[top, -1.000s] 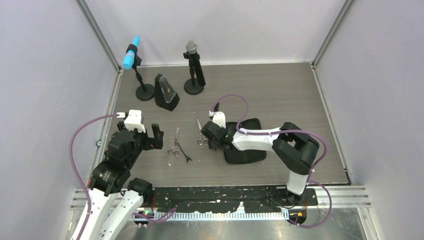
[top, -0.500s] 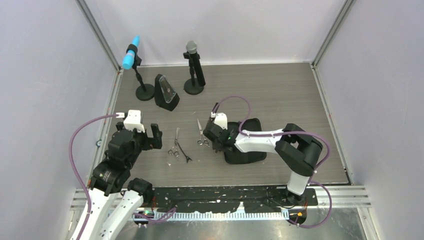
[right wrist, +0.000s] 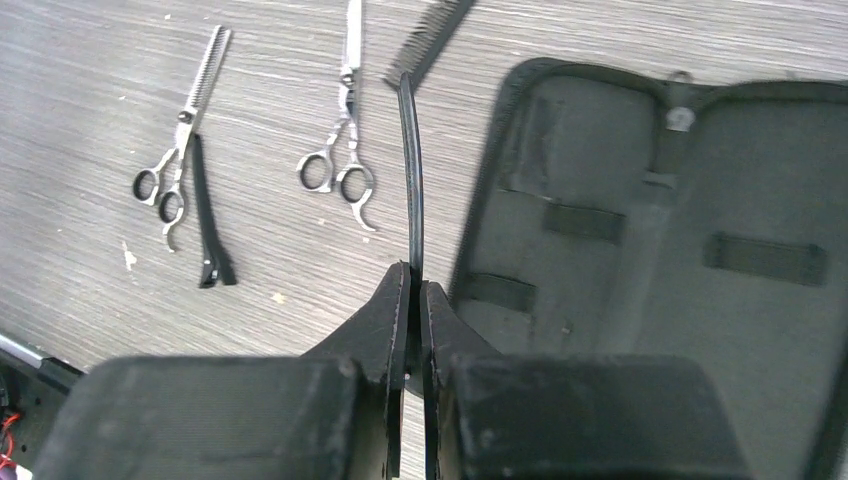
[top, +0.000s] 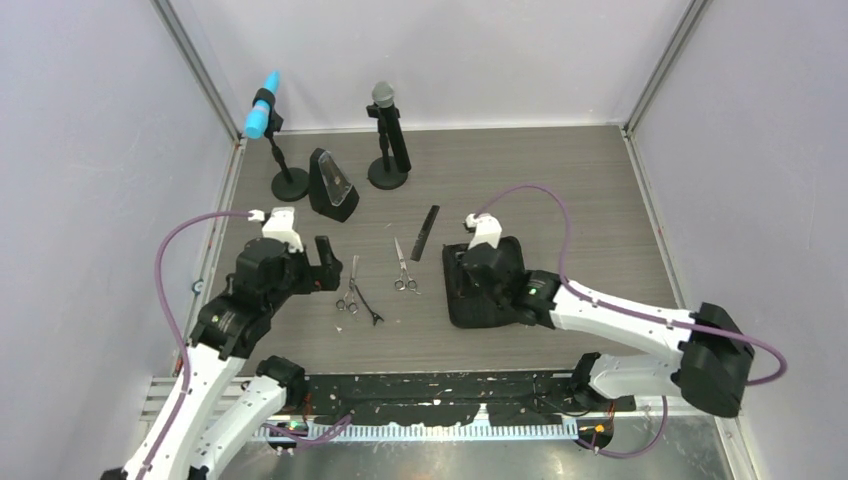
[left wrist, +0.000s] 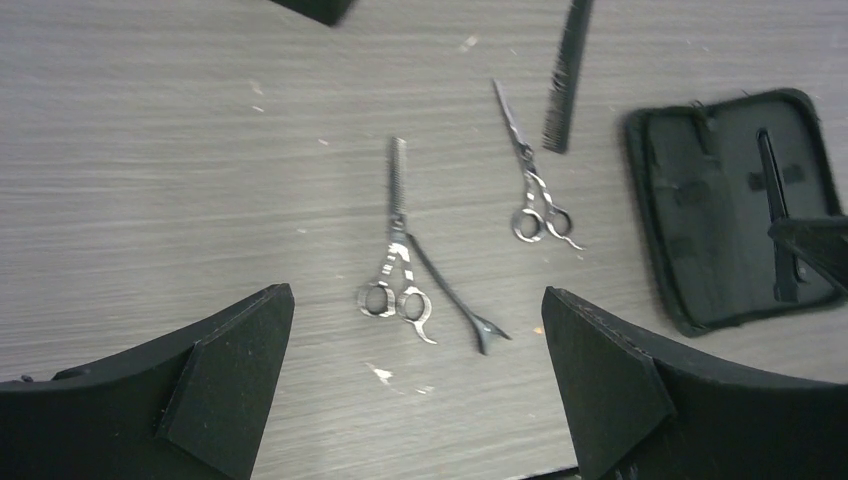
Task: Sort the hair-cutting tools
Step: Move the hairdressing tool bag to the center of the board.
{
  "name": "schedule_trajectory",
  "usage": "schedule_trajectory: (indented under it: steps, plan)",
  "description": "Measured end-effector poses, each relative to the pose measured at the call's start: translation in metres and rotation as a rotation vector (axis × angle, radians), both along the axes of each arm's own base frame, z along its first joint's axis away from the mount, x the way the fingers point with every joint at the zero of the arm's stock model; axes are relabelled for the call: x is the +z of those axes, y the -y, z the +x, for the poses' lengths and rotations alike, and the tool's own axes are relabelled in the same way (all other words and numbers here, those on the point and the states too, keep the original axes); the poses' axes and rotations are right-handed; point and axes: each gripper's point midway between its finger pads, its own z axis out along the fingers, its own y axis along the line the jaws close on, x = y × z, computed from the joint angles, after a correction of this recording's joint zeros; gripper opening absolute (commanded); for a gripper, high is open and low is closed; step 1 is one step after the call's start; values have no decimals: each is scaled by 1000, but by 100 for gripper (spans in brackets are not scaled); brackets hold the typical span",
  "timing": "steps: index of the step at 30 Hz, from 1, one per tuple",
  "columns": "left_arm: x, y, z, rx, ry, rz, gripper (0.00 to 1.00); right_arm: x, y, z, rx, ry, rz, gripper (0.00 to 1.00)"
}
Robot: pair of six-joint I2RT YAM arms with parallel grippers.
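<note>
My right gripper (right wrist: 413, 278) is shut on a thin black hair clip (right wrist: 409, 170), held over the left edge of the open black pouch (right wrist: 690, 200). From above, that gripper (top: 465, 268) sits on the pouch's (top: 500, 300) left side. Two silver scissors (top: 350, 285) (top: 403, 266), another hair clip (top: 369, 306) and the black comb (top: 427, 231) lie on the table. My left gripper (left wrist: 415, 300) is open above the near scissors (left wrist: 396, 240) and the loose clip (left wrist: 452, 305), touching neither. Farther off in the left wrist view lie the other scissors (left wrist: 530, 175) and the comb (left wrist: 568, 70).
Two microphones on round bases, one blue-headed (top: 262, 118) and one grey-headed (top: 384, 98), stand at the back left. A black wedge-shaped stand (top: 333, 187) sits between them. Enclosure walls close in the left, right and rear table edges.
My right gripper shut on a hair clip beside the middle scissors and carried it right, over the pouch. That uncovered the comb. The left arm shifted slightly forward and right.
</note>
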Motion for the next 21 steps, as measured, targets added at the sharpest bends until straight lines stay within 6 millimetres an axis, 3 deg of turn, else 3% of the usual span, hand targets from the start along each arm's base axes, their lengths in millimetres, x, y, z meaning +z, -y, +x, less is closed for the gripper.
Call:
schedule_trajectory:
  steps: [6,10,13,17,21]
  plan:
    - [-22,54,7,-100,-138,-103,100,-13,61,3,-81,-19,4,5]
    - [-40,96,10,-169,-224,-127,100,-28,92,-8,-104,-52,6,5]
    - [-52,125,12,-210,-290,-118,100,-36,107,-14,-119,-70,15,5]
    - [-53,167,19,-262,-318,-117,100,-51,123,-20,-143,-110,22,5]
    - [-58,208,28,-304,-343,-96,100,-62,127,-25,-146,-147,20,5]
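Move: The open tool bag, where the held hair clip is being taken, has its middle roughly 9 cm right and 4 cm ahead of the right hand, 11 cm below. From that hand the comb lies about 16 cm ahead and 6 left, the scissors 8 ahead and 11 left, both 11 below. From the left hand the bag is some 33 cm right, 6 ahead, 20 below; the scissors lie 14 right and 10 ahead of that hand. The hair clip, still pinched in the right fingers, is carried about 13 cm right across the bag onto its right half, sinking some 6 cm and easing back a little at the end. Meanwhile the left hand, fingers kept wide open, sweeps about 21 cm right past the scissors towards the bag, dropping 6 cm, tipping down and turning clockwise. ##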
